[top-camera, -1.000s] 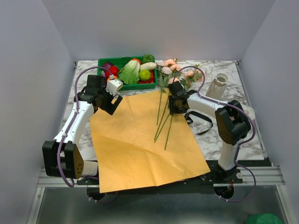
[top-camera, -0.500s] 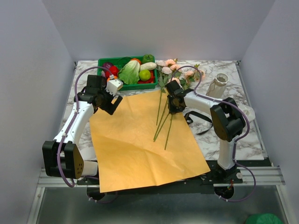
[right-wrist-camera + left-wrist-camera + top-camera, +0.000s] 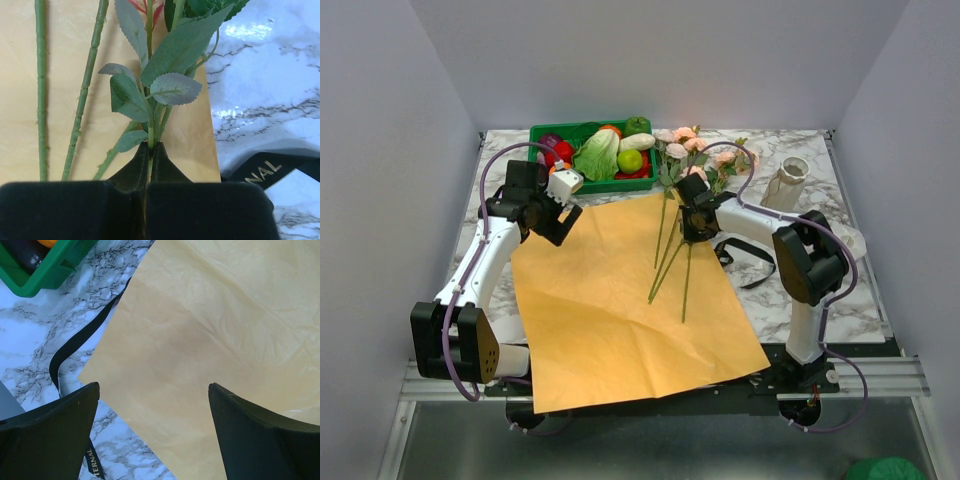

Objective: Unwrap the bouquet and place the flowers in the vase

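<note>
The bouquet lies undone: its orange paper sheet [image 3: 610, 300] is spread flat on the table, and the black ribbon [image 3: 745, 262] lies off to the right. The flowers [image 3: 685, 140] rest at the sheet's far right edge, their pink heads on the marble and their green stems [image 3: 665, 265] across the paper. My right gripper [image 3: 692, 225] is shut on one leafy stem [image 3: 151, 125], pinched between its fingertips [image 3: 150, 146]. My left gripper [image 3: 555, 215] hangs open over the sheet's far left corner [image 3: 210, 315], nothing between its fingers [image 3: 154, 386]. The cream ribbed vase [image 3: 788, 180] stands at the back right.
A green tray [image 3: 590, 150] of plastic vegetables sits at the back, left of the rose heads. A black ribbon strip [image 3: 75, 342] lies on the marble beside the sheet's left corner. Grey walls close in the table on both sides.
My right gripper has closed onto a flower stem, and the near end of that stem has swung slightly right. The left arm has not moved.
</note>
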### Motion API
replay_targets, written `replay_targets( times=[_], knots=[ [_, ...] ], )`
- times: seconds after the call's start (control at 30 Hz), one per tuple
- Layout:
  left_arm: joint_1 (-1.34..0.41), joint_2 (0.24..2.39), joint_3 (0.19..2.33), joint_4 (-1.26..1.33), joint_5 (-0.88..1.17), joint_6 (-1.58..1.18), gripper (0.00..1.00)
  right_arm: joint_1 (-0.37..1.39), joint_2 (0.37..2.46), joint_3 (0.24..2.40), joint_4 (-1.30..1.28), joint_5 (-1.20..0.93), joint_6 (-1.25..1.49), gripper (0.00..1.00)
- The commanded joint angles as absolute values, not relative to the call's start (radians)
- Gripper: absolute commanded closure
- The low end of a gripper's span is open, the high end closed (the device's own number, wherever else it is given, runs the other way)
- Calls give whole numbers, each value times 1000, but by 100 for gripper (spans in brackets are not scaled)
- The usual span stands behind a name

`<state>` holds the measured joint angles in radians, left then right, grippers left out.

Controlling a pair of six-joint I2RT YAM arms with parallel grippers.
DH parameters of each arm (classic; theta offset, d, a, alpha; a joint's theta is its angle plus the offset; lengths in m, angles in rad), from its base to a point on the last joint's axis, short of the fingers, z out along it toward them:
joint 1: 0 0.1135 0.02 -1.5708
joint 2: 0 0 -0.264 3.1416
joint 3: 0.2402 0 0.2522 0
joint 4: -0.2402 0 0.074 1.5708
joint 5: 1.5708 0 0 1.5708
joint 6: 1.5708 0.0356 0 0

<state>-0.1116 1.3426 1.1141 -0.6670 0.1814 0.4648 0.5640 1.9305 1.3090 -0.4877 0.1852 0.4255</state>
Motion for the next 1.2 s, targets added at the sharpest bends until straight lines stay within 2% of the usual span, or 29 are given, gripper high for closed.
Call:
replay_targets(
  times=[0.0,0.43,0.73,1.03,1.17],
  knots=[
    [-115,1316,1120,-657,173,471,1,569,1775,1260,-419,235,419,99],
    [-115,1344,1144,-660,199,457,1,569,1390,1200,-220,388,192,99],
    [-114,1388,1173,-664,215,456,1,555,1353,1488,-164,572,-67,99],
    [-107,1440,1276,-709,287,399,1,439,1335,1643,-29,609,-236,99],
    [-101,1428,1287,-719,333,376,1,396,1330,1623,119,641,-337,99]
  ],
)
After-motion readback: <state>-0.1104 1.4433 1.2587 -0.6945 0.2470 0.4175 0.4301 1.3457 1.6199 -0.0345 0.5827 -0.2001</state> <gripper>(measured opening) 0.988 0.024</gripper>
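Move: The right hand already pinches a flower stem just above the paper; the vase stands about 21 cm to its right and 5 cm farther out, its middle some 8 cm higher. The remaining stems lie about 5 cm left, level with the hand; the black ribbon lies some 13 cm right and 5 cm back. From the left hand the vase is about 50 cm right, 8 cm ahead and 5 cm lower. Still pinching its flower, the right hand rises nearly 50 cm, tips up 75 degrees, drifts right; left edges forward. ##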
